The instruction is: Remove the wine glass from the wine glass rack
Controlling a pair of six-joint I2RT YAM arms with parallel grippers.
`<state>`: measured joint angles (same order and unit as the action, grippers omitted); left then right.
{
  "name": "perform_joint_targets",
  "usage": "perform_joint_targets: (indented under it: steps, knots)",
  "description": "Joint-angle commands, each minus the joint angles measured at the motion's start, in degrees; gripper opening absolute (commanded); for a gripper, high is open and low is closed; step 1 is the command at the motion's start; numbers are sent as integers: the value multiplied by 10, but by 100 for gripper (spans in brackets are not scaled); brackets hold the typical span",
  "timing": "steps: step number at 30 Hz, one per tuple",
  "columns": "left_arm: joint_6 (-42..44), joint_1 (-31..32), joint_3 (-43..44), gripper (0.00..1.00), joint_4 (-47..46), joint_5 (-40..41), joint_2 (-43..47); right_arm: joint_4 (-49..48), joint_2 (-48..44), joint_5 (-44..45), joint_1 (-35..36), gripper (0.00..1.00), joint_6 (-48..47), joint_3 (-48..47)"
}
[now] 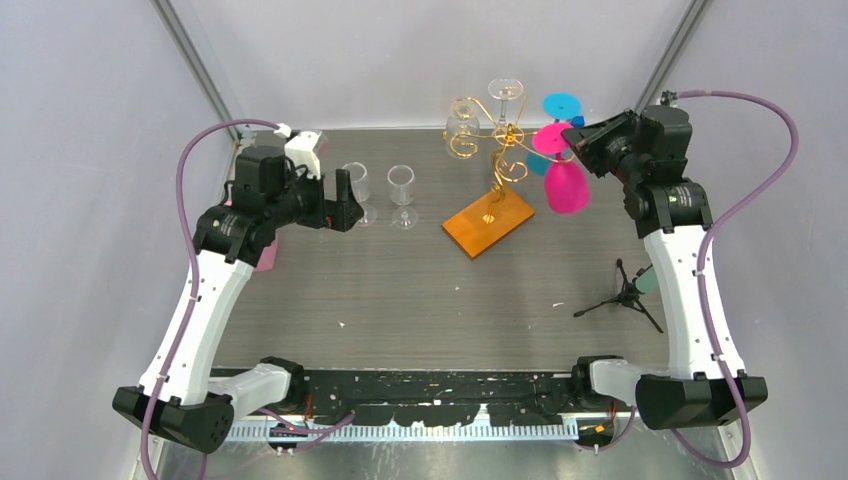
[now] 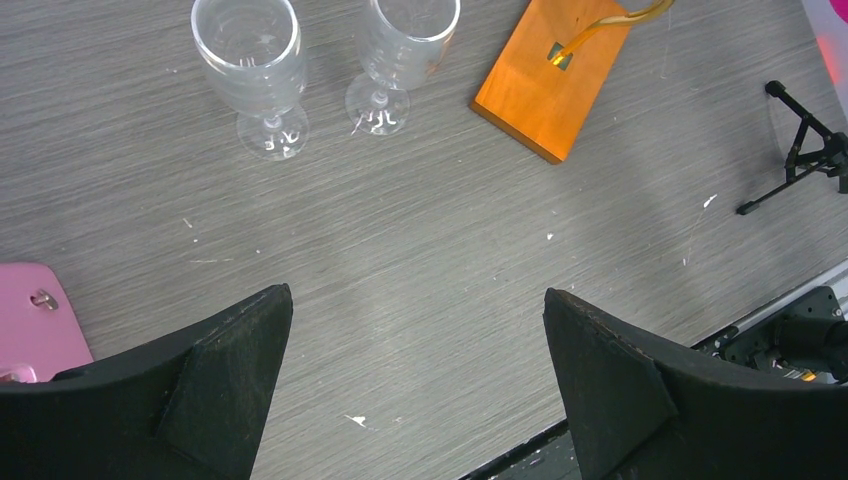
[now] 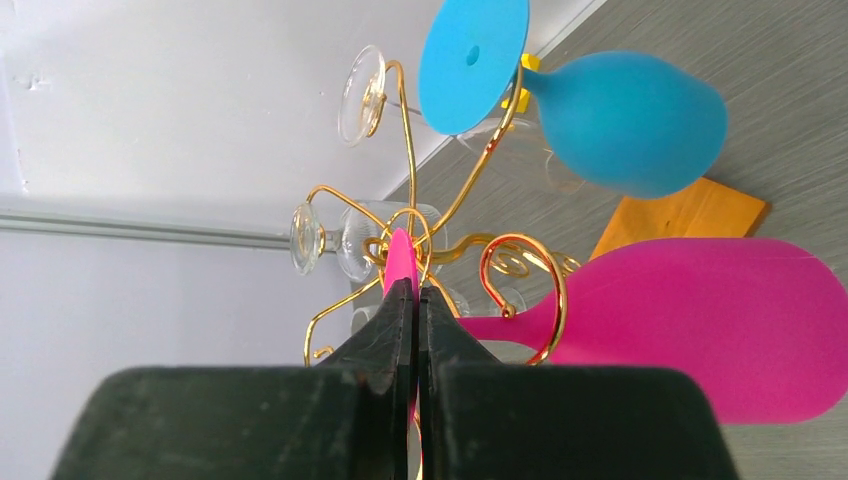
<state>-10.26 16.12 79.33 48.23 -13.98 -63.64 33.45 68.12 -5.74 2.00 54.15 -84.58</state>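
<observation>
The wine glass rack [image 1: 497,150], thin gold scroll wire on an orange base [image 1: 490,222], stands at the back centre. A pink wine glass [image 1: 567,188] hangs bowl-down from its right side. In the right wrist view its stem lies in a gold loop [image 3: 545,300] beside the bowl [image 3: 720,320]. My right gripper [image 3: 416,290] is shut on the thin edge of the pink foot [image 3: 401,258]. My left gripper [image 2: 418,300] stands open over bare table, far left of the rack.
A blue wine glass [image 3: 625,120] and clear glasses [image 1: 506,92] also hang on the rack. Two clear glasses [image 1: 357,183] [image 1: 401,185] stand by my left gripper [image 1: 348,200]. A small black tripod [image 1: 626,292] sits at the right, a pink object [image 2: 30,320] at the left.
</observation>
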Motion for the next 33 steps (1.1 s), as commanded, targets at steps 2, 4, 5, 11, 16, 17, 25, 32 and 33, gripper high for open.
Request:
perform_joint_targets:
  steps: [2,4,5,11,16,17,25,32,33]
  knots:
    - [1,1,5,100,-27,5,4,-72,7,-31,-3,0,22,14]
    - [1,1,6,100,-27,5,3,-96,7,-36,-3,0,27,23]
    - [1,1,6,100,-27,5,3,-105,8,-36,-3,0,27,26]
    - [0,1,6,100,-28,5,3,-186,20,-15,-3,0,29,56]
    - [0,1,6,100,-26,7,4,-219,19,35,-3,0,39,68]
    - [0,1,6,100,-26,7,5,-217,16,44,-3,0,40,66]
    - [-5,1,8,100,-31,38,1,-176,-24,150,-3,0,41,71]
    - [-36,1,11,100,-30,126,-1,-128,-83,217,-3,0,27,68]
    - [-39,1,11,100,-30,130,-1,-121,-89,223,-3,0,24,67]
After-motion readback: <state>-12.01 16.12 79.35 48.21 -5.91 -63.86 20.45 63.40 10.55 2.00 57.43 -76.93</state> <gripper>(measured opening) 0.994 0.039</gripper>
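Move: Pinched at the edge of its foot, the pink wine glass hangs from the right hand with its middle about 9 cm below, 2 cm left and 1 cm back; the rack hook around its stem is some 3 cm below the hand, 2 cm left and 1 cm back. The rack's hub lies about 12 cm left and 1 cm ahead, the blue glass's middle 5 cm ahead, 4 cm left and 9 cm down. From the idle left hand the pink glass is roughly 40 cm right, 8 cm ahead, about level. Working the pink glass off its hook, the right hand keeps its pinch on the foot and first eases about 4 cm forward, dipping slightly, then swings some 5 cm right, away from the hub, while drawing back and rising about 3 cm. The wrist turns roughly 15 degrees clockwise and tips up. Late on, the left hand, still open and empty, starts off about 2 cm left. ##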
